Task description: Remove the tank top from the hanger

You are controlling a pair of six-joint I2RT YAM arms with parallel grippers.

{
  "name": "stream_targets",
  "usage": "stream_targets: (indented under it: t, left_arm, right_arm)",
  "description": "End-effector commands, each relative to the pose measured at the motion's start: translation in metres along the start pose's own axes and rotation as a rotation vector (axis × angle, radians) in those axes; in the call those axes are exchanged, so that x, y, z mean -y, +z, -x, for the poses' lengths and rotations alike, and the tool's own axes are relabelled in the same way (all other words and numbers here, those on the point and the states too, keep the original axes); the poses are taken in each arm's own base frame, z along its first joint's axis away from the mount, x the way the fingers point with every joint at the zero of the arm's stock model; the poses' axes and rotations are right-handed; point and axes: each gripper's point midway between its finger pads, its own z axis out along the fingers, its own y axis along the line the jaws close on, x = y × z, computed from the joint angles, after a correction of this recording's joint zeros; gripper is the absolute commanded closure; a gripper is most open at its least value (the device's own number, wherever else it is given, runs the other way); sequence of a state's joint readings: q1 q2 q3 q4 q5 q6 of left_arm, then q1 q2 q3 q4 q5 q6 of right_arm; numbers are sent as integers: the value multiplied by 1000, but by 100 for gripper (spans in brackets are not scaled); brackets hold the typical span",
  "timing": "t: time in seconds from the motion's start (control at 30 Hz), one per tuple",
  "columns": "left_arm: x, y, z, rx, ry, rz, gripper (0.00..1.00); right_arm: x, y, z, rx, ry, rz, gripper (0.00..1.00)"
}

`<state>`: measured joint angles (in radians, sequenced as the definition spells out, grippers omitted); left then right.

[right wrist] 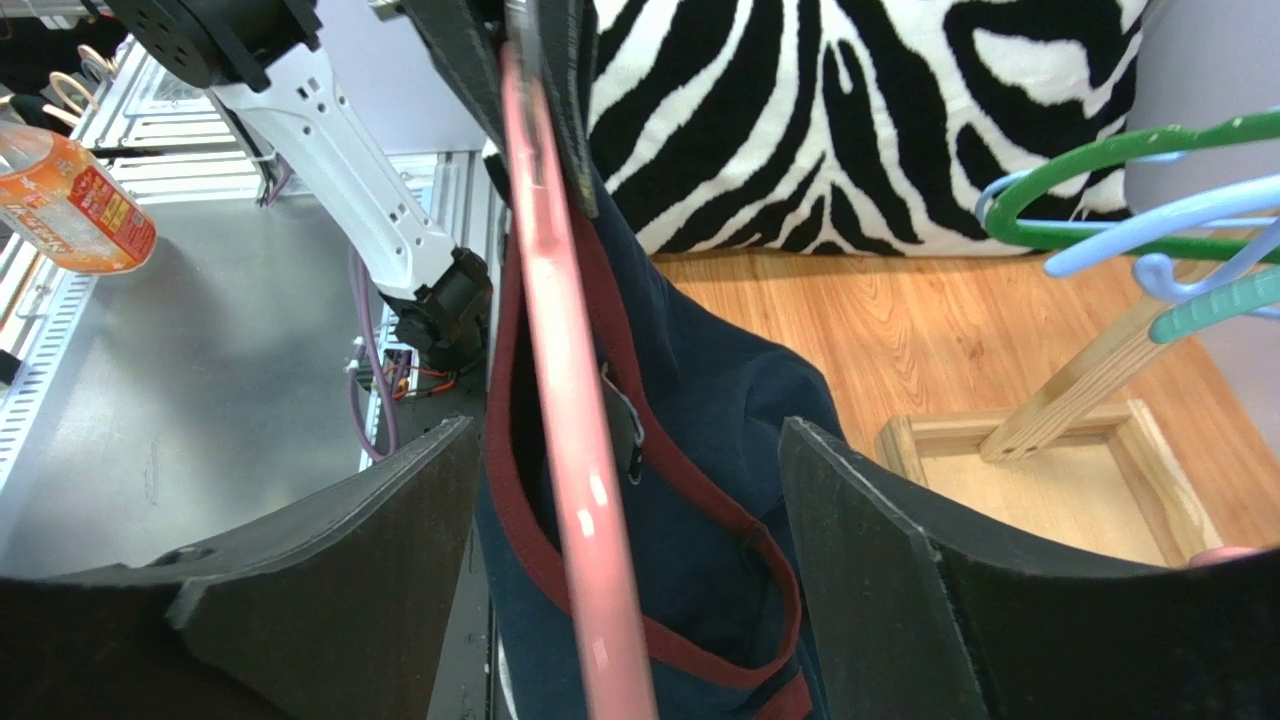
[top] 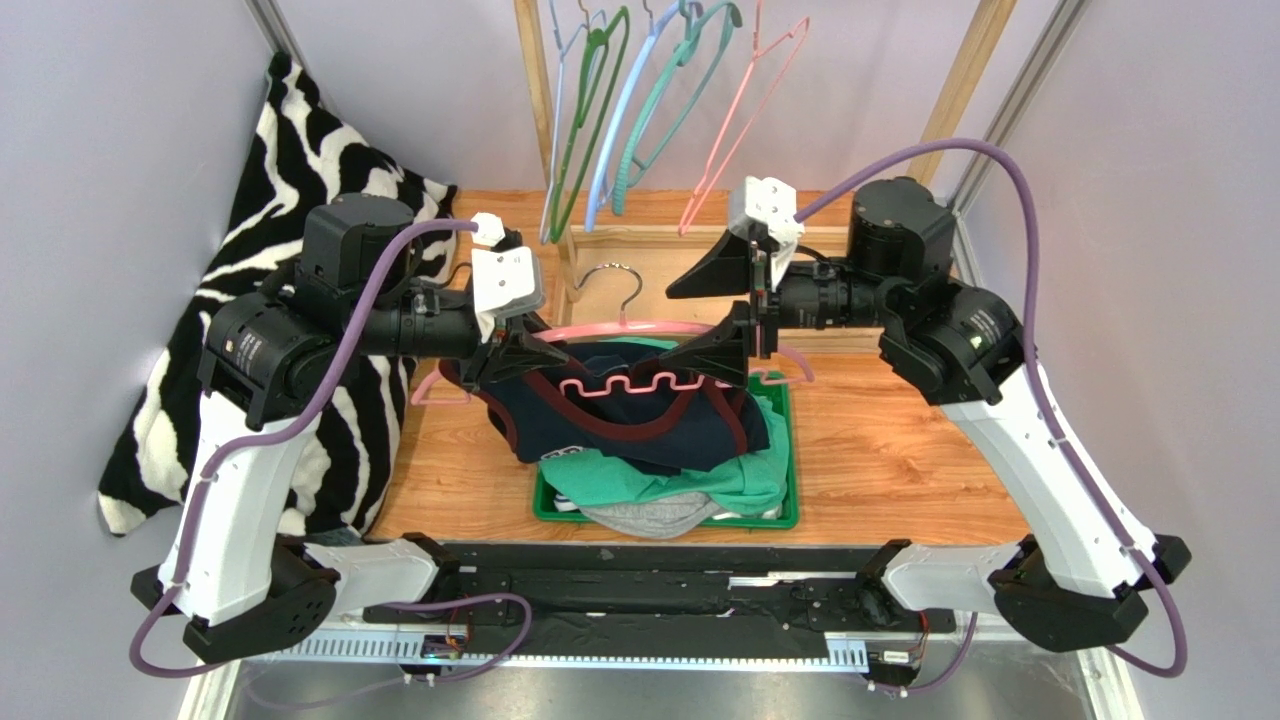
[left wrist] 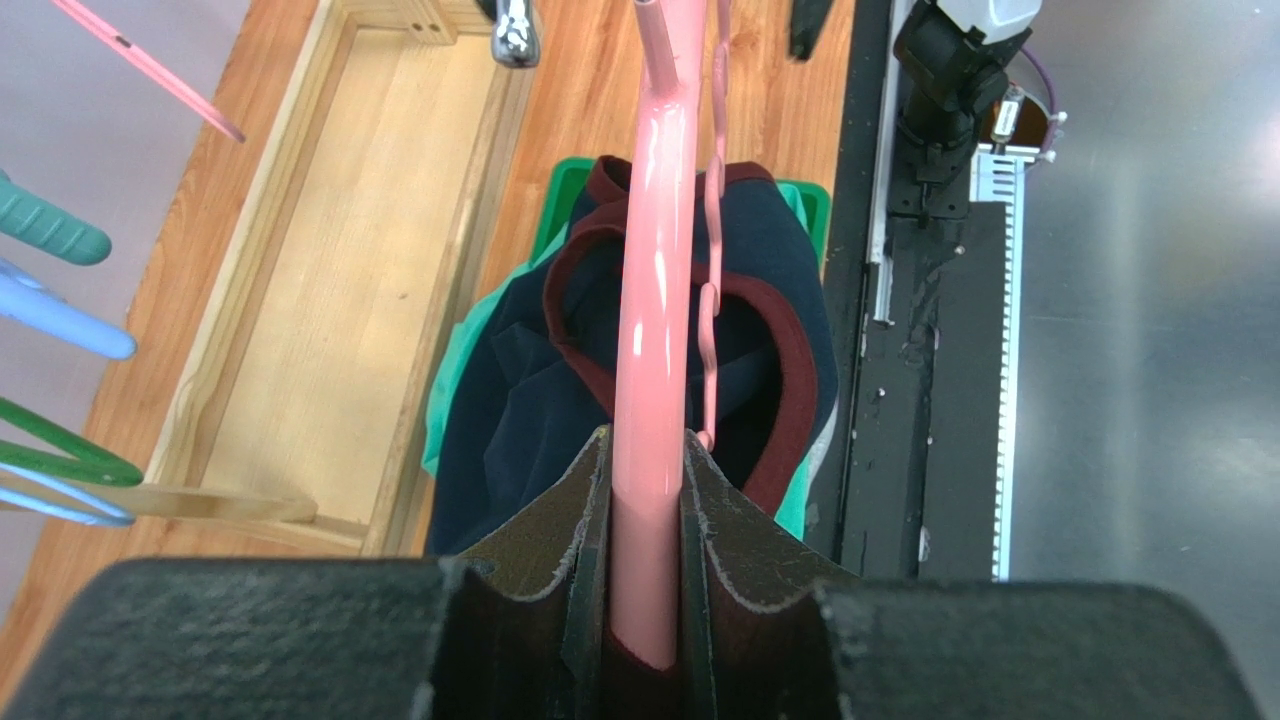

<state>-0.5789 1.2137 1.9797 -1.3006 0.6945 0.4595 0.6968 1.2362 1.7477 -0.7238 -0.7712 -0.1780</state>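
A pink hanger (top: 631,330) is held level above the green bin, with a navy tank top (top: 631,428) trimmed in maroon draped from it. My left gripper (top: 519,356) is shut on the hanger's left end; in the left wrist view the pink bar (left wrist: 657,300) runs straight out from between the pads (left wrist: 649,495), with the tank top (left wrist: 511,405) hanging below. My right gripper (top: 721,353) stands open at the hanger's right side. Its fingers straddle the pink bar (right wrist: 564,405) and the maroon-edged strap (right wrist: 706,435) without touching either.
A green bin (top: 784,450) with green and grey clothes sits under the tank top. Several coloured hangers (top: 646,105) hang from a wooden rack at the back. A wooden tray (left wrist: 346,270) lies behind the bin. A zebra-print cushion leans against the left wall.
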Motion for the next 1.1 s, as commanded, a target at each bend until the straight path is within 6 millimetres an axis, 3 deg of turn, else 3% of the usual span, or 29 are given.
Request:
stream_targets:
  t: [0.0,0.07,0.17,0.27,0.37,0.4,0.57,0.6,0.67,0.7,0.77,0.8,1.07]
  left_arm:
    - [6,-4,19,67,63,-26,100]
    - [4,-3,21,67,62,-24,100]
    - [-1,-2,25,68,55,-8,100]
    - [-4,-4,26,69,56,10,100]
    - [-4,-7,27,74,69,28,100]
    - [-4,-7,27,76,69,28,100]
    - [-5,-8,33,94,71,28,100]
    - [-7,-7,33,91,58,38,82]
    - [-10,-9,36,96,64,55,65]
    - [-12,-10,36,93,56,70,49]
    - [-15,-12,38,96,45,96,34]
    - [-17,-17,40,103,52,128,1]
    - [-33,-51,38,115,44,353,1]
  right_arm:
    - [2,-2,7,0,-36,-6,25]
    - [4,-3,4,-11,-51,-18,30]
    - [9,-7,-2,-27,-55,-64,44]
    - [1,-11,4,0,-46,-50,61]
    - [-4,-12,10,30,-31,-41,83]
    - [-5,-15,14,40,-37,-49,99]
    - [-8,-26,24,87,-47,-95,100]
    - [-8,-27,26,98,-56,-101,100]
    - [-9,-30,25,104,-57,-114,100]
    - [-7,-30,23,99,-52,-121,100]
    - [-6,-30,19,85,-44,-129,100]
    - [-5,-30,19,81,-45,-136,100]
    - [3,-46,18,60,-66,-240,100]
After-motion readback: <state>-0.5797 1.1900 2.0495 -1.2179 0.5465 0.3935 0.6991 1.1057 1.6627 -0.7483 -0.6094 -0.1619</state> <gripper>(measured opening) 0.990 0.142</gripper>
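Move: The pink hanger's upper bar already runs between the right hand's open fingers, about 1 cm back, with its neck some 5 cm to that hand's left and about level in height; from the left hand, still shut on the bar's other side, the neck lies about 8 cm right, 1 cm ahead and 2 cm up. The tank top's middle hangs about 5 cm left of the right hand and 20 cm below, level with it; the green tray is straight below the right hand by some 38 cm, 1 cm ahead. The right hand dips about 1.5 cm and edges forward, then draws back a couple of centimetres as its fingers close and pinch the pink hanger's bar just right of the neck, and eases 2 cm or so to the right with it, turning slightly clockwise. Once that grip is made, the left hand, which has kept hold while creeping up a centimetre, opens wide, lets go of the bar and goes up, leftward and a little forward, ending about 3.5 cm higher, with its open fingers either side of the tank top's left shoulder. ##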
